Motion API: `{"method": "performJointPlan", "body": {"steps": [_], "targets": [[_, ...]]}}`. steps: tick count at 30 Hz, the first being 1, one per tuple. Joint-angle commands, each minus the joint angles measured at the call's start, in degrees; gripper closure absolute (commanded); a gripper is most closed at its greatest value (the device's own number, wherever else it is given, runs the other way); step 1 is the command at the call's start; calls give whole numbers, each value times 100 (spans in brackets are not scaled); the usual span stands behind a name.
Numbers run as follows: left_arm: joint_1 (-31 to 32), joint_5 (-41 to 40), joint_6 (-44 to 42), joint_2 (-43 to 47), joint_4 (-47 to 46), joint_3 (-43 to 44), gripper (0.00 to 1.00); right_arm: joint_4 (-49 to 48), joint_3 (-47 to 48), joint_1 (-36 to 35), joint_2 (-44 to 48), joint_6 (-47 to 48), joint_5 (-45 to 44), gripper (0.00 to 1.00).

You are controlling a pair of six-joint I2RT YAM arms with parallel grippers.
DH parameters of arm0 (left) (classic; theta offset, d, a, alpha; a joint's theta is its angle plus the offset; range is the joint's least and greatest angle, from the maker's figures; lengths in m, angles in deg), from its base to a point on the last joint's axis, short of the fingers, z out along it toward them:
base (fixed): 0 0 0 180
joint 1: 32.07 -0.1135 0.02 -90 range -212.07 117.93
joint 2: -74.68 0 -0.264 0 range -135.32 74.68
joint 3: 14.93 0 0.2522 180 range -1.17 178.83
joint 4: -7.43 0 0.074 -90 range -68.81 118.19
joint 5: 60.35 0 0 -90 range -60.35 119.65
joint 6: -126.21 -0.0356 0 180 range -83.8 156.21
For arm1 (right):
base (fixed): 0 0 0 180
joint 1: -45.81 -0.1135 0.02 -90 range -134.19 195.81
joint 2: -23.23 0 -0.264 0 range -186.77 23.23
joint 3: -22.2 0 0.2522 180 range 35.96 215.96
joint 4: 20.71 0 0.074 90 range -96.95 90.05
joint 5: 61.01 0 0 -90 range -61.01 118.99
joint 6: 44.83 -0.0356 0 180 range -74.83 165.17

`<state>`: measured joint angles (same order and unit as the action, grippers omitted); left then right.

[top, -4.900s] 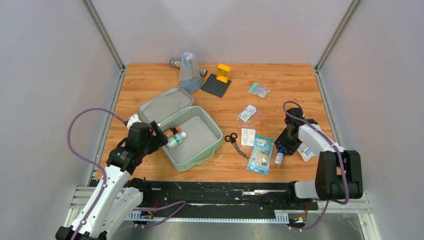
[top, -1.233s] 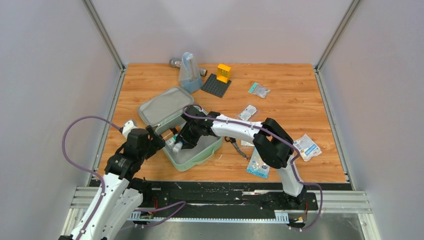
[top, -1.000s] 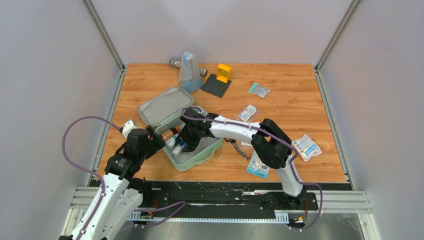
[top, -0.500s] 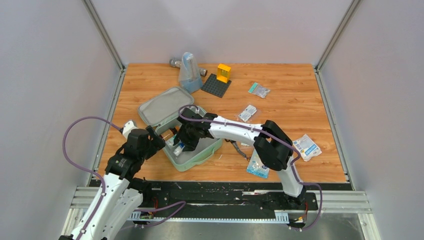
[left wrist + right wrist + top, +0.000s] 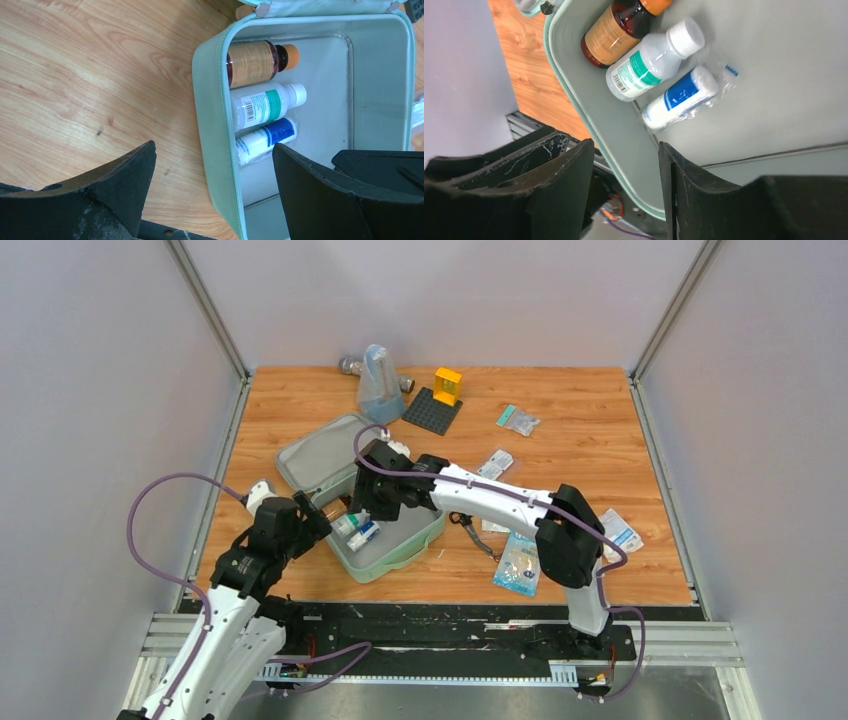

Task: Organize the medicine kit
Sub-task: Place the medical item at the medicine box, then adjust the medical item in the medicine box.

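Observation:
The mint-green medicine kit tray (image 5: pixel 412 538) lies open, its lid (image 5: pixel 318 454) flat behind it. Along the tray's left wall (image 5: pixel 212 125) lie a brown bottle (image 5: pixel 619 27), a white bottle with a green label (image 5: pixel 654 60) and a wrapped blue-and-white roll (image 5: pixel 679 97). My right gripper (image 5: pixel 626 160) hovers above the tray (image 5: pixel 774 75), open and empty; it shows in the top view over the tray's back left part (image 5: pixel 368 505). My left gripper (image 5: pixel 214 170) stands wide open astride the tray's left wall, one finger outside and one inside, holding nothing.
Black scissors (image 5: pixel 470 525) and a blue pouch (image 5: pixel 520 562) lie right of the tray. Small packets (image 5: pixel 495 465) (image 5: pixel 519 420) (image 5: pixel 613 532) are scattered further right. At the back stand a dark baseplate (image 5: pixel 432 410) with a yellow block (image 5: pixel 447 386) and a translucent pouch (image 5: pixel 378 385).
My right gripper has moved from the right side of the table to above the tray and opened, leaving the blue-and-white roll beside the white bottle. The left arm has stayed put.

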<state>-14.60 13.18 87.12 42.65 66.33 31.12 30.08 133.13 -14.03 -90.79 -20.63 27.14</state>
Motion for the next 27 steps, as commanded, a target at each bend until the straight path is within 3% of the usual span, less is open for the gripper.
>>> {"method": "performJointPlan", "body": {"steps": [1, 7, 13, 20, 27], "targets": [[-3, 281, -26, -75, -357, -74, 6, -157, -9, 285, 153, 1927, 33, 48], [1, 614, -139, -311, -517, -64, 12, -213, -374, 663, -265, 2935, 1347, 48], [1, 722, -212, -513, -673, -114, 20, -237, -26, 816, -750, 3848, 2066, 46], [-3, 651, -358, -839, -922, -198, 44, -125, 467, 837, -1124, 4452, 2540, 43], [-1, 389, -607, -1315, -1076, -96, 54, -154, 496, 832, -1254, 4664, 3398, 46]]}}
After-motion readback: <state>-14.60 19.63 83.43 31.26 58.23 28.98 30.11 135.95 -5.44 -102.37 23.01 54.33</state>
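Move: From the right hand, empty and half open over the medicine box, the bottle with the blue label lies about 8 cm below, 3 cm back and 2 cm to the left. Next to it, at the same depth, are the green-label bottle, 1 cm back and 5 cm left, and the brown bottle, 2 cm ahead and 8 cm left. The left hand has the box's left wall rim roughly 5 cm below it, 2 cm ahead and 3 cm right; the blue-label bottle lies 8 cm right, 1 cm ahead and 7 cm below. The right hand dips into the medicine box beside the blue-label bottle, going down about 8.5 cm while swinging some 4.5 cm right and first a little forward, then back, before it edges left towards the bottle and rises slightly, the wrist turning some 40 degrees counter-clockwise throughout and the fingers staying half open. Meanwhile the left hand shifts right, then sinks 3 to 4 cm onto the box's left wall, tipping slightly down and closing its wide-open fingers to about half, one on either side of the rim without a visible grip. ##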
